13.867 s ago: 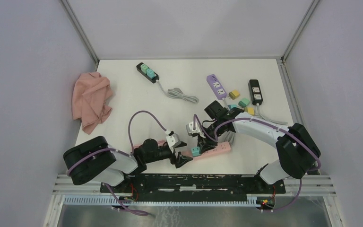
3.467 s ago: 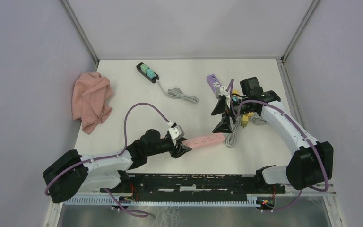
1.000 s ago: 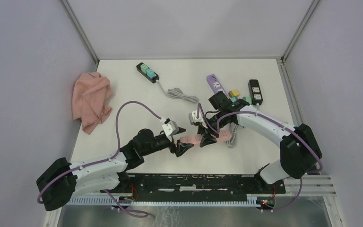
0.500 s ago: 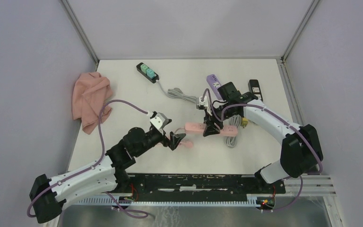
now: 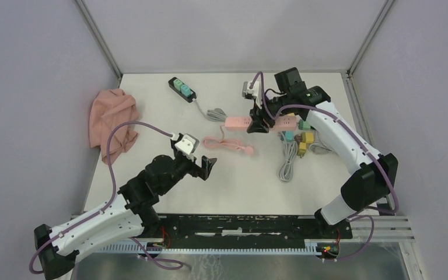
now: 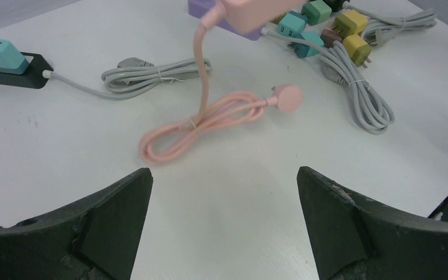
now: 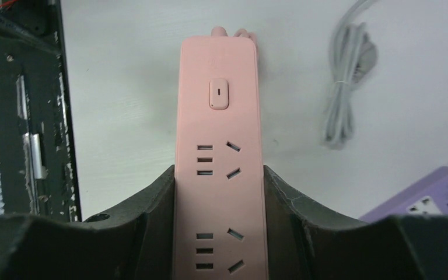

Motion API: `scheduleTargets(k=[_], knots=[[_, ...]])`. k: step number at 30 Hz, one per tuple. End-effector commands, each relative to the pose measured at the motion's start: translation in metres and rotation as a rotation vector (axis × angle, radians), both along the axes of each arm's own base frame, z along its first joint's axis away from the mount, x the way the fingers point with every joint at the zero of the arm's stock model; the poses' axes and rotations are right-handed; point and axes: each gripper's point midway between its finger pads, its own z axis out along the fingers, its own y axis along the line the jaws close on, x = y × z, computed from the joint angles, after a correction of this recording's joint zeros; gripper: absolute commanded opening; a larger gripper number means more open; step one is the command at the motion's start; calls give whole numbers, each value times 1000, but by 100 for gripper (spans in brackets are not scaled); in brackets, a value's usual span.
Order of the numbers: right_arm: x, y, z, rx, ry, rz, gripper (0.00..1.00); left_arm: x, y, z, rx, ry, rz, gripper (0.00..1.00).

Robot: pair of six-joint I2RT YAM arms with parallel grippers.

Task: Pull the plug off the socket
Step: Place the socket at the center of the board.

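The pink socket strip (image 5: 274, 122) hangs above the back of the table, with my right gripper (image 5: 256, 123) shut across its width. In the right wrist view the fingers (image 7: 157, 198) press both long sides of the strip (image 7: 219, 116), and all its outlets in view are empty. Its pink cord (image 6: 204, 119) hangs down to a coil on the table. My left gripper (image 5: 208, 166) is wide open and empty, near the coil (image 5: 224, 144). Several loose teal and yellow plugs (image 5: 302, 137) lie under the right arm. A black strip (image 5: 182, 89) carries two teal plugs (image 6: 0, 53).
A pink cloth (image 5: 114, 122) lies at the left edge. One bundled grey cord (image 5: 286, 163) lies right of centre, and another (image 5: 219, 114) runs from the black strip. A purple strip (image 7: 426, 204) sits beneath the pink one. The arm bases' black rail (image 5: 227, 224) borders the near edge.
My left gripper opened, let go of the pink strip's end and moved up and to the left. My right gripper carried the strip up and toward the back, with the cord trailing.
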Motion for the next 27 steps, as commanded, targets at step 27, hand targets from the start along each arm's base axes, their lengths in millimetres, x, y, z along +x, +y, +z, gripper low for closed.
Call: scheduleTargets(k=[27], knots=[[223,-29,-53,2,-62,-950,2,0,38,19,-163,-29,171,99]])
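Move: The right hand grips the pink socket, its cord bundle trailing. The open patch it is being taken to lies about 23 cm ahead, 3 cm left and some 20 cm below. The purple strip is roughly 28 cm ahead and 5 cm right of the hand, the grey cable coil 23 cm ahead and 15 cm left, both about 20 cm down. From the empty left hand the patch is some 30 cm ahead, 21 cm right and 19 cm lower. The right arm swings the pink socket forward about 20 cm in an arch, climbing nearly 10 cm over the first half and then sinking fast to about 5 cm below its starting height, towards the open patch between the grey cable coil and the purple strip, with its grip kept. On the way the wrist turns the socket clockwise by some 45 degrees, while the empty left hand, fingers still wide open, backs off a few centimetres to its left, away from that patch. ##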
